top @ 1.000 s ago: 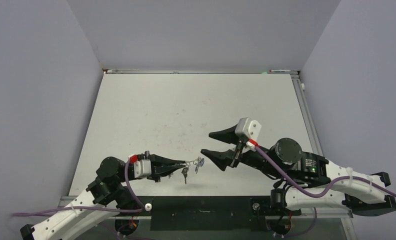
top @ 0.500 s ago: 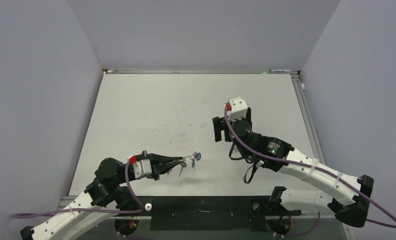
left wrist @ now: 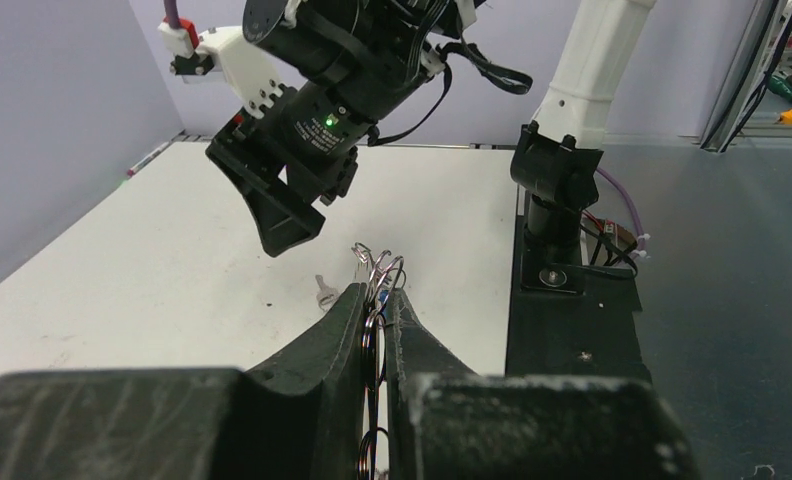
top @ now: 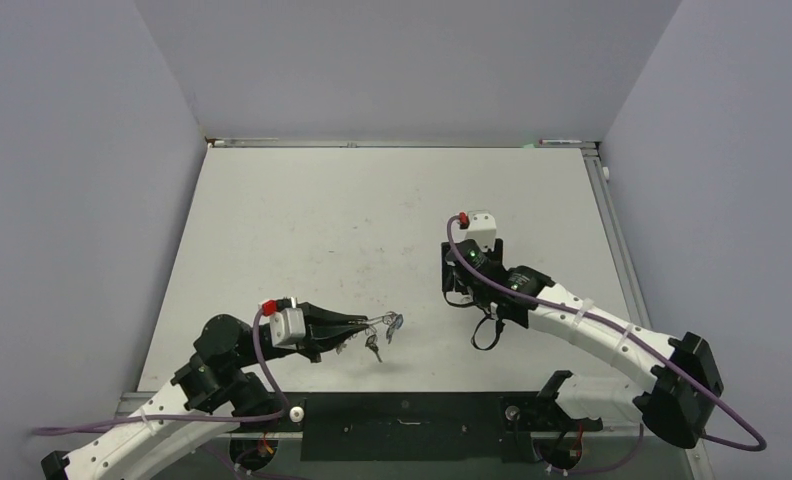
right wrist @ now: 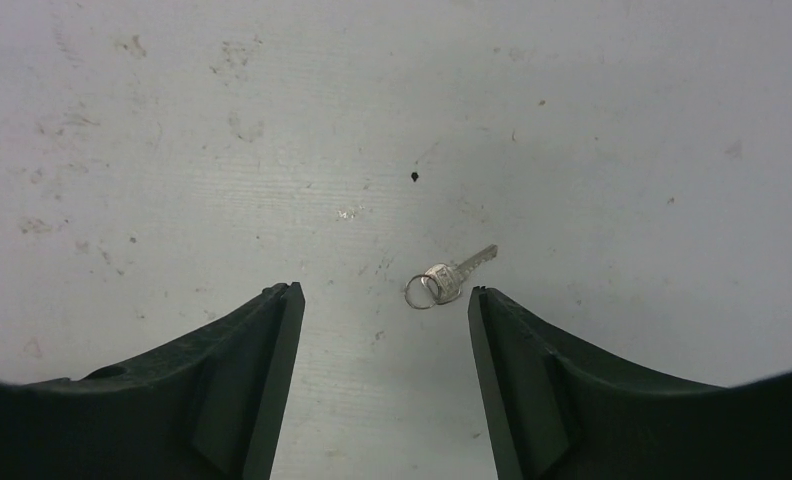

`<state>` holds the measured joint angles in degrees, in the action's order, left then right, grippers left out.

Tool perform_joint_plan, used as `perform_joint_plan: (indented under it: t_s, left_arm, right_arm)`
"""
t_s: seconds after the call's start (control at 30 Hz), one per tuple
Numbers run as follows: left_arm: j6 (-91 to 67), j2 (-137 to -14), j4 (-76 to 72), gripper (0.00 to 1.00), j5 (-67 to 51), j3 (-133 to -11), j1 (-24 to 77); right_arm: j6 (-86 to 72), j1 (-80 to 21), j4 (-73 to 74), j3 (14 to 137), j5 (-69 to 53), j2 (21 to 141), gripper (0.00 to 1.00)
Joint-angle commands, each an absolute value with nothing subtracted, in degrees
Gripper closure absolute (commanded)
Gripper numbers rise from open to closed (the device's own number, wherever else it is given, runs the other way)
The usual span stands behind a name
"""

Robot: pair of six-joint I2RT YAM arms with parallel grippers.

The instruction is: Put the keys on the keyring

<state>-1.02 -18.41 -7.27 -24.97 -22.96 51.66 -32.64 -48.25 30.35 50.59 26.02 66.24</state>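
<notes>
My left gripper (top: 370, 324) is shut on the keyring (left wrist: 375, 335), which stands edge-on between the fingers (left wrist: 342, 320), above the table. Its small wire loops (left wrist: 380, 266) stick out past the fingertips. A blue-tagged key (top: 396, 322) and a dark key (top: 372, 346) hang from it. A plain silver key (right wrist: 450, 279) with a small split ring lies flat on the table, also seen in the left wrist view (left wrist: 322, 291). My right gripper (right wrist: 382, 291) is open and empty, pointing down above the table; the key lies just ahead of its right fingertip. It hides the key in the top view (top: 457, 284).
The white tabletop (top: 322, 220) is scuffed and enclosed by grey walls on three sides. The black base rail (top: 402, 412) runs along the near edge. The right arm's base post (left wrist: 562, 200) stands beside the left gripper's line of sight.
My right arm has swung away from the left gripper, turned its open jaws downward and is still coming down over the silver key. The left gripper has kept the keyring, almost still.
</notes>
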Motion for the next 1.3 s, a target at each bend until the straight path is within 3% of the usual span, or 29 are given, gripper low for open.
perform_joint_plan:
  t_s: [0.0, 0.33, 1.27]
  left_arm:
    - [-2.29, -19.75, -9.85, 1.0, -25.62, -25.14, 51.66]
    - [-1.5, -20.89, -7.47, 1.0, -23.84, -25.75, 51.43]
    - [-1.38, -22.09, -6.72, 1.0, -24.25, -25.75, 51.41]
  right_arm:
    - [-36.92, -47.22, 28.89, 49.39, 25.96, 69.32, 0.38]
    - [-40.67, -47.09, 26.95, 48.47, 25.9, 78.74, 0.52]
    - [-41.12, -46.58, 20.39, 42.27, 25.84, 85.2, 0.73]
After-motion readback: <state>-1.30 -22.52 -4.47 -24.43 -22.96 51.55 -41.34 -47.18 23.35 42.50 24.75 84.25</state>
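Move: The loose key lies on the table almost straight below the open right hand, about 15 cm down and some 4 cm to its right. A dark speck on the table sits about 5 cm beyond the key and 3 cm to the left of it. The held keyring hangs roughly 15 cm back, 8 cm left and 11 cm above the right hand. From the left hand, which still grips the keyring, the key is about 16 cm ahead, 14 cm right and 29 cm below. Right hand sinks some 12 cm towards the loose key, fingers closing halfway; left lowers the keyring about 3 cm. ##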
